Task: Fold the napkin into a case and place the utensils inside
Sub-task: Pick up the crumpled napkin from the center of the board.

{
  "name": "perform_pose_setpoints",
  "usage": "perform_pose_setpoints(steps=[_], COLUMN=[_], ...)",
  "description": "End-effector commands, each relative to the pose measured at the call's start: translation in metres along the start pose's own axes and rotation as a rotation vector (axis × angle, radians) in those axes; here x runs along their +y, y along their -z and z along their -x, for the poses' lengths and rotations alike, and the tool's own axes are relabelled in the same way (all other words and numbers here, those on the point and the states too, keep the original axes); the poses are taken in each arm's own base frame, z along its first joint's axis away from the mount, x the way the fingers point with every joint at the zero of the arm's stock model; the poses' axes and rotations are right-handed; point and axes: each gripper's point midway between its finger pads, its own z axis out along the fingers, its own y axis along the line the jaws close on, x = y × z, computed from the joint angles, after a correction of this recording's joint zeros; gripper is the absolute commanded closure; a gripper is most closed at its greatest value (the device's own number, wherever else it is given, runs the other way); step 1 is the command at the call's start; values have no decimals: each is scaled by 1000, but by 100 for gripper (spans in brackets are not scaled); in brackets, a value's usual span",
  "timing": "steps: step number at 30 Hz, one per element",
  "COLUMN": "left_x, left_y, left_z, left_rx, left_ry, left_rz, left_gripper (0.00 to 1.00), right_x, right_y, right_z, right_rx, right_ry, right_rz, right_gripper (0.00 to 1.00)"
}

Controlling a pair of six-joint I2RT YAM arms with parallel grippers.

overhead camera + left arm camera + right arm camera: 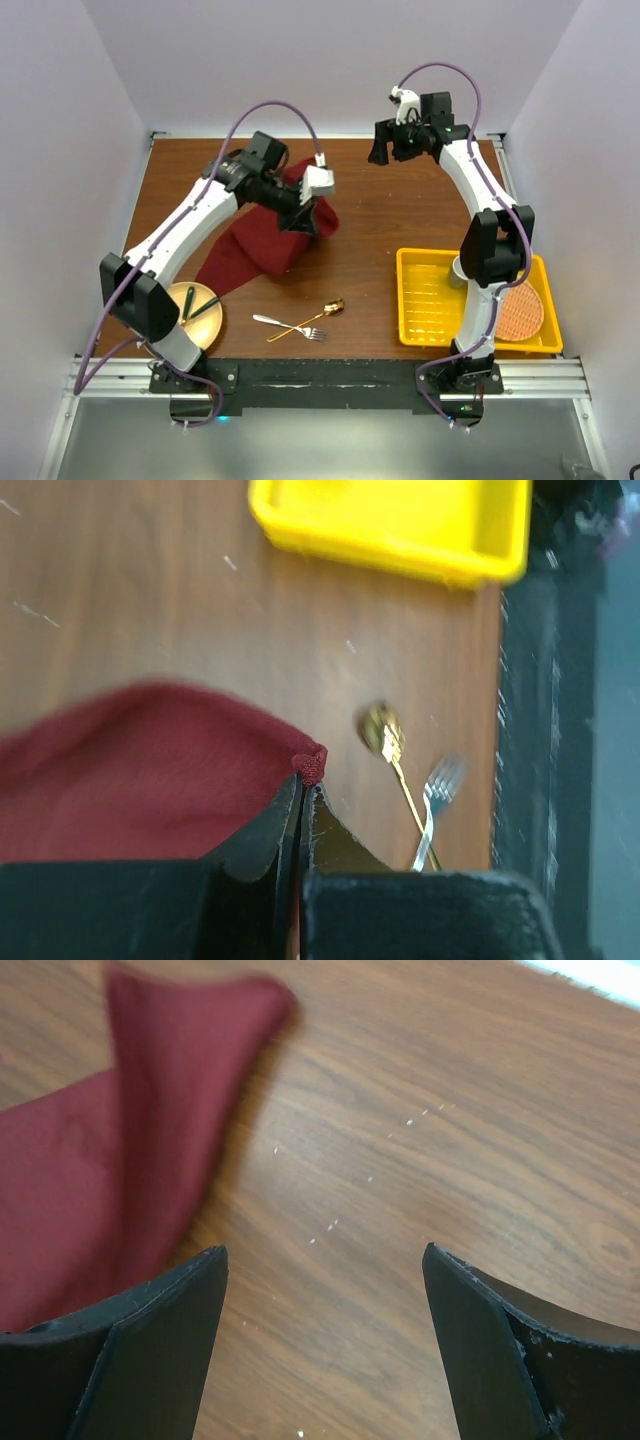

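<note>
The maroon napkin (262,250) lies crumpled on the wooden table, one end lifted. My left gripper (302,222) is shut on a corner of it; in the left wrist view the cloth's corner pokes out between the closed tips of this gripper (303,785), and the rest of the napkin (140,770) hangs to the left. The gold spoon (333,307) and silver fork (285,325) lie crossed near the front edge, also seen as spoon (383,730) and fork (440,783). My right gripper (385,150) hovers open at the far middle, its jaws (325,1255) empty over bare wood, with the napkin (90,1180) to its left.
A yellow tray (430,300) sits at the front right with a grey cup (458,270) in it and a round orange woven mat (521,312) on its right side. A wooden plate (205,325) with green-handled cutlery (188,303) is at the front left. The tray's edge (400,530) shows in the left wrist view.
</note>
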Motion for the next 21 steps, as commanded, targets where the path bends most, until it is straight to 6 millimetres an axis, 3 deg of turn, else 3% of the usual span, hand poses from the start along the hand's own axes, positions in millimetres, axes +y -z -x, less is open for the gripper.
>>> perform_pose_setpoints(steps=[1,2,3,4,6,10,12,13,14,16,21], left_x=[-16,-9,11,15,42,87,89,85,81,76,70], left_y=[61,74,98,107,129,157,153,150,145,138,123], left_z=[-36,-42,-55,-66,-95,-124,-140,-144,-152,-158,-173], left_rx=[14,-5,-17,6,45,13,45,54,61,66,129], left_ry=[-19,11,40,70,153,251,266,275,292,298,295], left_rz=[17,47,115,136,241,429,426,408,389,368,366], left_gripper=[100,100,100,100,100,100,100,100,100,100,100], right_x=[20,20,22,24,29,55,64,74,78,91,103], right_y=[16,14,9,6,-2,-35,-47,-61,-67,-83,-139], right_z=[-1,-9,-14,-18,-25,-42,-34,-39,-27,-22,-18], right_rx=[-1,15,26,33,51,110,93,108,82,70,30], right_ry=[66,61,58,59,61,129,188,206,226,243,279], right_rz=[74,85,99,116,138,187,175,188,186,199,199], right_gripper=[17,17,17,17,17,17,17,17,17,16,10])
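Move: The left gripper already pinches a napkin corner; the napkin's near left end lies about 22 cm to its left, level in reach and some 20 cm below. From there the plate is about 29 cm left and 12 cm back, the fork 5 cm left and 15 cm back, the spoon 1 cm left and 13 cm back. From the open right gripper, the napkin's far right part lies about 17 cm left, 2 cm ahead and 16 cm below. Sweep the left gripper about 20 cm left, fingers kept shut on the napkin corner and turning some 30 degrees counter-clockwise, towards the napkin's near left end, then sink it the last few centimetres. Ease the right gripper down and slightly back, then swing it about 14 cm left while sinking further, wide open, towards the napkin's far right part, turning a little counter-clockwise. ##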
